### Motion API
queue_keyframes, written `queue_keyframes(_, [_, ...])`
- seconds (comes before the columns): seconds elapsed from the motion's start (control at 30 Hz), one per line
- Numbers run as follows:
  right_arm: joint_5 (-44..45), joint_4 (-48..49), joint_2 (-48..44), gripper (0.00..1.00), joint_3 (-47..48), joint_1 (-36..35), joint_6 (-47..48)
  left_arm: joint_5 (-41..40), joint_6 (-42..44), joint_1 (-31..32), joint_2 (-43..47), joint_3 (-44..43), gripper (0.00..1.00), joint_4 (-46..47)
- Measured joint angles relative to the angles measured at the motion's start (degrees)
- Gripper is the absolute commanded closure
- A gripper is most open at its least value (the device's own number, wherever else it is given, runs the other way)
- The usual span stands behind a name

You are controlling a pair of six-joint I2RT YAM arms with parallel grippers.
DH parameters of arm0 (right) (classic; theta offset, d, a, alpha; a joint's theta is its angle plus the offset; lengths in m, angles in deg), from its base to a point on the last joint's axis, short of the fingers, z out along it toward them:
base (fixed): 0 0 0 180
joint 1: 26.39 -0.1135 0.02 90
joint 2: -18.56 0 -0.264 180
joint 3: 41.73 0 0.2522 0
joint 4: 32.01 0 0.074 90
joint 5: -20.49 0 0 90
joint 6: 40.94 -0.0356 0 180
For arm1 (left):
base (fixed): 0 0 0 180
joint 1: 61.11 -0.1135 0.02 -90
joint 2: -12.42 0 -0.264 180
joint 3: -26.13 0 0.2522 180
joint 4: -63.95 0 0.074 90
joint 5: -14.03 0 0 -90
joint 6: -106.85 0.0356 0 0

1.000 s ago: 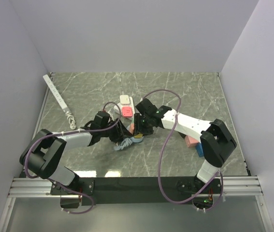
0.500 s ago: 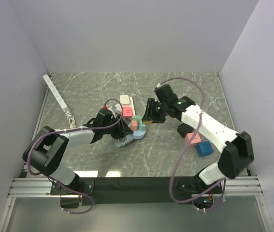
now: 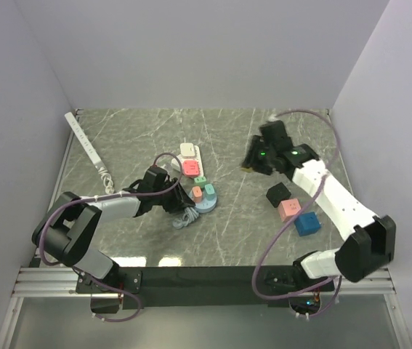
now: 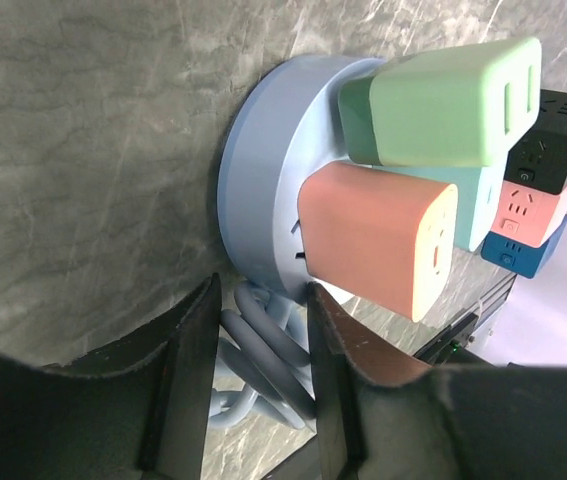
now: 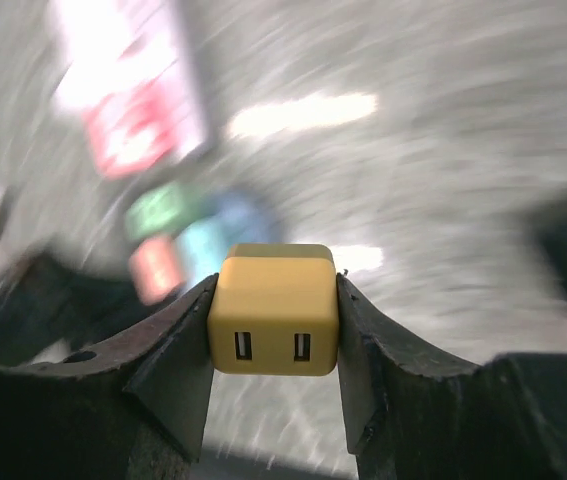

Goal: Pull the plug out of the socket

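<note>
A round blue socket lies mid-table with a green plug, a salmon plug and a teal plug in it. Its coiled blue cord runs between the fingers of my left gripper, which is shut on it just beside the socket. My right gripper hangs to the right of the socket, well apart from it. It is shut on a yellow plug with two slots facing the camera. The right wrist view is blurred behind the plug.
A white power strip with a pink plug lies just behind the socket. A long white strip sits at the far left. Black, pink and blue cubes lie at the right.
My right gripper has moved from the socket up and to the right, carrying the yellow plug away from it. The left gripper's jaws have narrowed onto the cord.
</note>
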Motion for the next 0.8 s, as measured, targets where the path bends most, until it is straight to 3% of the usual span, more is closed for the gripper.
queue_keyframes(0.13, [8.7,-0.3,-4.7,1.00,-5.2,12.6,-0.9,0.0,0.0,0.0,0.8,0.1,1.00,-0.3])
queue_keyframes(0.27, [13.4,-1.0,-3.2,1.00,-7.1,24.3,-1.3,0.1,0.4,0.0,1.6,0.1,1.00,-1.2])
queue_keyframes(0.7, [13.4,2.0,9.2,1.00,-13.4,34.4,-3.0,1.5,2.8,0.1,5.5,-1.0,1.00,-4.0])
queue_keyframes(0.73, [12.7,2.8,9.6,0.97,-14.2,34.6,-3.1,1.6,2.8,0.1,5.8,-1.3,1.00,-4.0])
queue_keyframes(0.8, [11.3,3.7,9.3,0.77,-16.5,34.7,-3.2,1.6,2.8,0.1,6.3,-1.6,1.00,-3.9])
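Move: The right hand, already holding the yellow plug, is bound for a clear spot about 24 cm to its right, level with it and some 18 cm below. Some 16 cm below, the black plug lies 17 cm right, the pink one 21 cm right and 7 cm back, and the blue one 27 cm right and 11 cm back. From the left hand, the round socket's middle is about 2 cm ahead and 5 cm right, at its height. Right hand sweeps yellow plug some 24 cm right, then down beside black plug, while the left rises, shutting. ##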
